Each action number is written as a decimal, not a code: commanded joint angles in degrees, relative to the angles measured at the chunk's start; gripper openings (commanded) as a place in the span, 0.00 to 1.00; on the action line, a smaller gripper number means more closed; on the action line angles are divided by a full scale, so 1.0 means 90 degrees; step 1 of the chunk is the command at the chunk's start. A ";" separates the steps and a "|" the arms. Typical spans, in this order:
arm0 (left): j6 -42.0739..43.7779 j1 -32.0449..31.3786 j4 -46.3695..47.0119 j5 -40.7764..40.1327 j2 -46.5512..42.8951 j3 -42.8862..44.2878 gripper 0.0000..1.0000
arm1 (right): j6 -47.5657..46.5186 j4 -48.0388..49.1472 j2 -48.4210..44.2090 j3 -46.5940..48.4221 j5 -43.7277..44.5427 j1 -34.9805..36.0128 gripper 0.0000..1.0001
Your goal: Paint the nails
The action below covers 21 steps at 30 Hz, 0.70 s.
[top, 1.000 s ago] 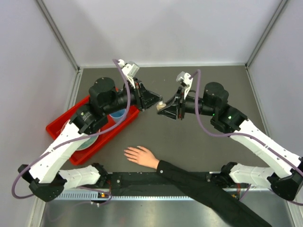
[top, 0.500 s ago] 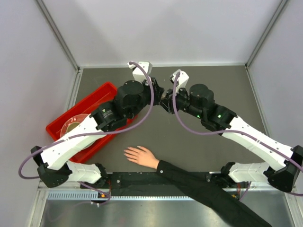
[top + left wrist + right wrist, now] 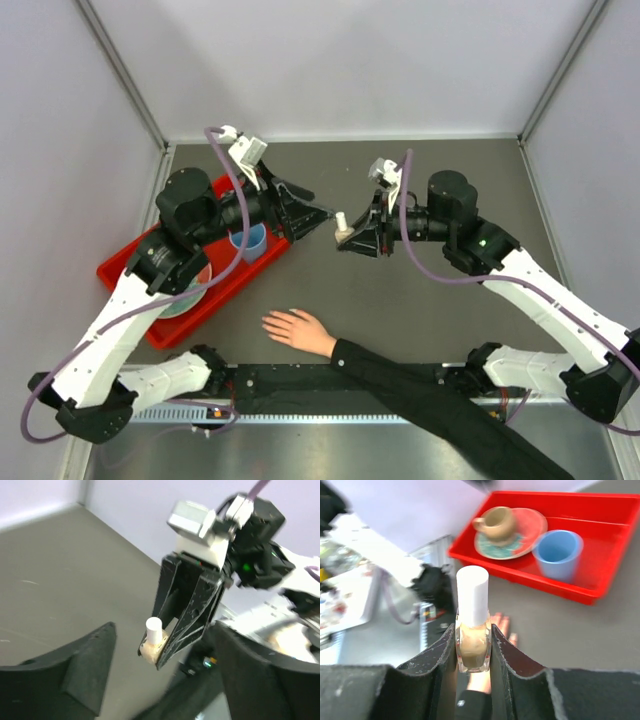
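Note:
A flesh-toned hand [image 3: 298, 330] with a black sleeve lies palm down near the table's front. Its tiny pale nails [image 3: 266, 322] point left. My right gripper [image 3: 346, 238] is shut on a small bottle of tan polish [image 3: 472, 650] with a white cap [image 3: 472, 595], held above mid-table. Under the bottle in the right wrist view I see the hand's fingers and one nail [image 3: 513, 637]. My left gripper [image 3: 318, 206] is open just left of the cap, empty. In the left wrist view the left gripper [image 3: 165, 630] faces the polish bottle [image 3: 152, 645].
A red tray [image 3: 120, 272] at the left holds a blue cup [image 3: 248, 242] and a plate [image 3: 188, 296]. The right wrist view also shows a tan cup [image 3: 497, 522] on that plate. Grey walls close in the table.
Half a second ago both grippers met at the bottle. Now the left gripper has drawn back to the left and opened; the right one still holds the bottle, cap on.

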 commanded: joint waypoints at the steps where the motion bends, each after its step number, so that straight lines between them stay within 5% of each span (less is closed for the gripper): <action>1: -0.0602 0.0211 0.1140 0.1967 0.0321 -0.0523 0.76 | 0.0440 0.0701 -0.0168 -0.0021 -0.1299 -0.0065 0.00; 5: -0.1107 0.0211 0.2357 0.2621 0.0322 -0.0953 0.60 | 0.0693 0.1033 -0.0149 -0.0070 -0.1630 -0.0104 0.00; 9: -0.1861 0.0211 0.3592 0.2965 0.0302 -0.1490 0.55 | 0.1035 0.1483 -0.0071 -0.0129 -0.1826 -0.0144 0.00; 21: -0.1667 0.0201 0.3096 0.2838 0.0165 -0.1345 0.31 | 0.1016 0.1473 0.0115 -0.0012 -0.1778 -0.0144 0.00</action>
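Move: The white cap of the nail polish bottle, which my right hand already holds upright, is about 4 cm to the right of my open left hand and roughly 5 cm lower, level with it fore and aft. From my right hand the cap is some 3 cm above, straight over the grip. Some 40 cm below my left hand, the mannequin hand lies about 9 cm back and 7 cm left; the blue cup is about 10 cm ahead and 17 cm left. I bring my left hand down onto the white cap, about 5 cm down while going right and back, then rise a couple of centimetres with it, turning some 25 degrees clockwise as the fingers narrow from wide open to around the cap. My right hand keeps its grip on the bottle, drawing back about 4 cm, lifting 3 cm and turning slightly counter-clockwise to meet it. ##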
